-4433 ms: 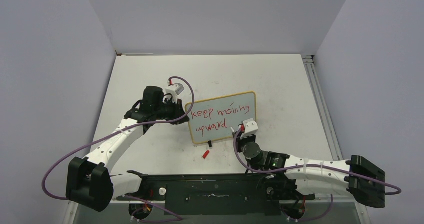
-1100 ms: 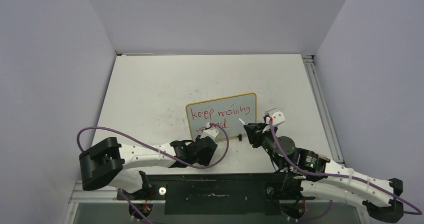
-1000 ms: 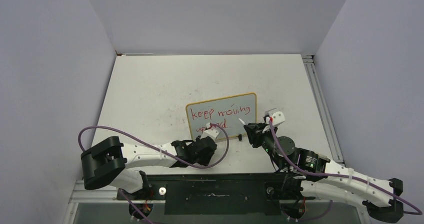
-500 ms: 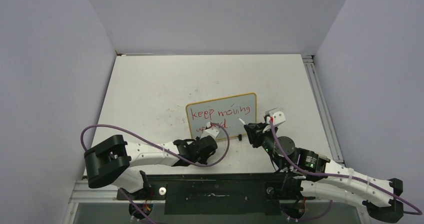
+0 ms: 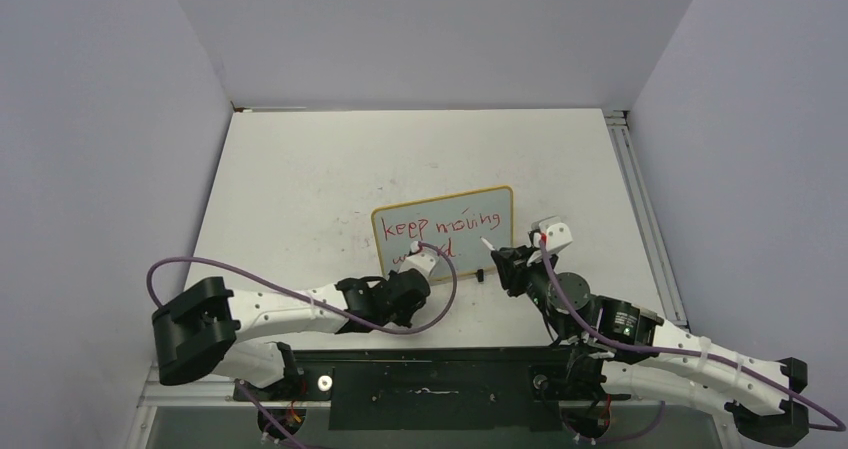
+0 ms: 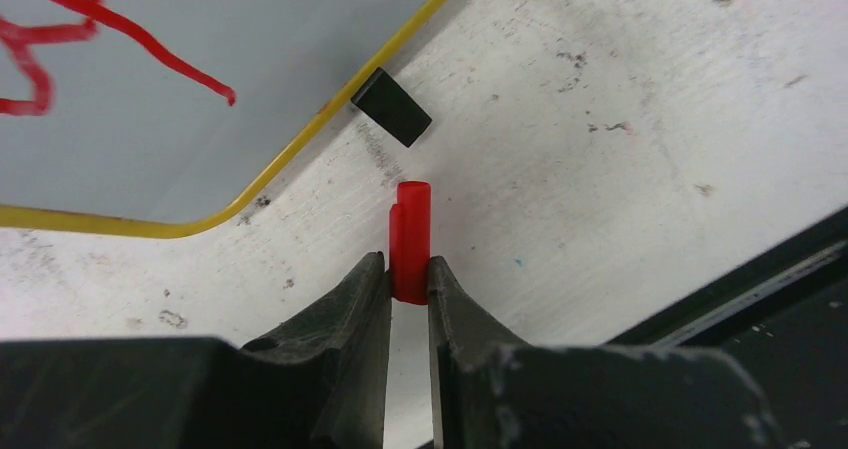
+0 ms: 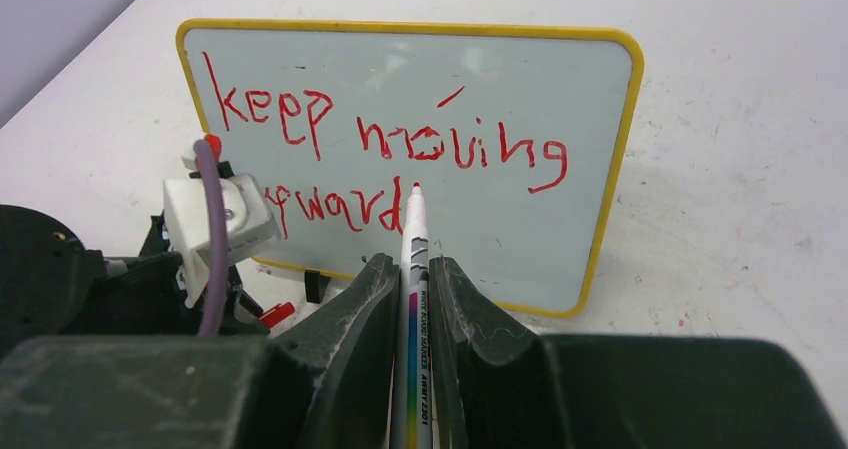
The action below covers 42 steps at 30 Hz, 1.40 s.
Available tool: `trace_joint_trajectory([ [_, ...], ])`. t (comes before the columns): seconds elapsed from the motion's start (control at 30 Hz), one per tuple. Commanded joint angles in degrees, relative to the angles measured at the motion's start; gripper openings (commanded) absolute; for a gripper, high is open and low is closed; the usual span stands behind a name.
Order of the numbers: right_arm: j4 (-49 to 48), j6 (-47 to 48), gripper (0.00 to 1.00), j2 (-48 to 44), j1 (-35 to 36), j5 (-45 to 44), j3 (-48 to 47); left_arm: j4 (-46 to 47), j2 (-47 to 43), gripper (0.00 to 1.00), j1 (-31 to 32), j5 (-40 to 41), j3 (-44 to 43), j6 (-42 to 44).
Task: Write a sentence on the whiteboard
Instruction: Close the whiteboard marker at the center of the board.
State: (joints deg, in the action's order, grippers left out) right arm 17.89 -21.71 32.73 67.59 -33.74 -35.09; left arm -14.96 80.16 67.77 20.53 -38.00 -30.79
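The whiteboard (image 5: 440,201) stands on the table on small black feet (image 6: 391,107), yellow-framed. The sentence (image 7: 380,134) in red reads "keep moving upward" over two lines. My left gripper (image 6: 408,269) is low at the board's near left corner, shut on a small red marker cap (image 6: 411,231) that points at the table. My right gripper (image 7: 408,264) is shut on a white marker (image 7: 413,299). Its red tip (image 7: 414,191) is well above the board's face beside the end of "upward". From above, the marker (image 5: 487,245) sits at the board's lower right.
The black base rail (image 5: 430,379) runs along the near table edge, close behind the left gripper. A metal track (image 5: 640,209) lines the right side. Faint marker specks dot the tabletop (image 6: 620,129). The left arm's purple cable (image 7: 207,239) loops in front of the board's lower left.
The left gripper's jaws have closed on the red cap lying by the board's foot, and the left arm has moved well down and across. The right arm and marker have risen.
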Motion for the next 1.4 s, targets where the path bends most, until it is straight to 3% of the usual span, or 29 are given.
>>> trace_joint_trajectory([
  [0.0, 1.29, -0.28, 0.05, -1.64, 0.35, -0.69, -4.64, -3.41, -8.22, 0.00, 0.11, 0.32, -4.44, 2.55],
  [0.23, 3.97, 0.64, 0.05, 0.44, 0.35, 4.05, -9.69, -14.10, -16.62, 0.00, -0.67, -3.52, -14.54, 8.13],
  [0.37, 4.89, 1.37, 0.05, 5.04, 0.15, 8.21, -13.56, -17.34, -20.10, 0.00, -4.86, -8.26, -18.18, 14.07],
  [0.5, 4.23, 2.79, 0.05, 8.06, -1.59, 16.04, -16.12, -17.42, -23.81, 0.00, -12.71, -17.03, -17.71, 19.72],
  [0.67, 5.65, 5.17, 0.05, 9.46, -7.25, 27.35, -18.98, -14.31, -29.65, 0.00, -13.89, -21.25, -12.28, 25.86],
  [0.87, 6.14, 7.48, 0.05, 13.28, -20.20, 48.69, -20.02, -9.64, -34.92, 0.00, -13.98, -27.85, -6.06, 28.15],
  [1.0, 1.66, 6.28, 0.05, 17.34, -35.16, 78.18, -17.66, -8.63, -35.25, 0.00, -14.07, -32.27, -4.60, 29.64],
  [1.1, -4.04, 1.79, 0.05, 18.21, -42.74, 92.50, -14.30, -9.23, -35.17, 0.00, -13.98, -33.51, -3.95, 30.51],
  [1.2, -4.54, 0.28, 0.05, 19.49, -43.86, 99.16, -14.07, -8.96, -35.52, 0.00, -13.98, -35.30, -3.80, 31.23],
  [1.37, 3.57, 4.53, 0.06, 21.18, -43.61, 102.68, -15.30, -8.21, -36.40, 0.00, -13.89, -38.32, -3.16, 32.19],
])
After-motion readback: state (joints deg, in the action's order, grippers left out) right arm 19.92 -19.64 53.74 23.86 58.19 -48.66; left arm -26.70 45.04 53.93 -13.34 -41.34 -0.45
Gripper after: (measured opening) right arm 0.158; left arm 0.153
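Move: The left gripper already pinches the red cap just over the table. The tip of the open marker, still held by the right gripper, lies some 14 cm to the left gripper's right, 7 cm ahead and 18 cm above. The near black clip is 5 cm ahead and 1 cm right of the left gripper; the whiteboard's middle is 19 cm ahead, 7 cm right. From the right gripper, the cap lies about 16 cm left, 2 cm back and 20 cm below. Lift the left gripper with the pinched cap almost 19 cm off the table, then let it sink back about 3 cm while turning clockwise, so the cap's open end swings right towards the marker. Raise the right gripper some 6 cm and shift it 4 cm left, then swing its fingers about 45 degrees counter-clockwise, tipping down and sinking slightly, to aim the marker's tip at the cap. Keep both grips shut. ##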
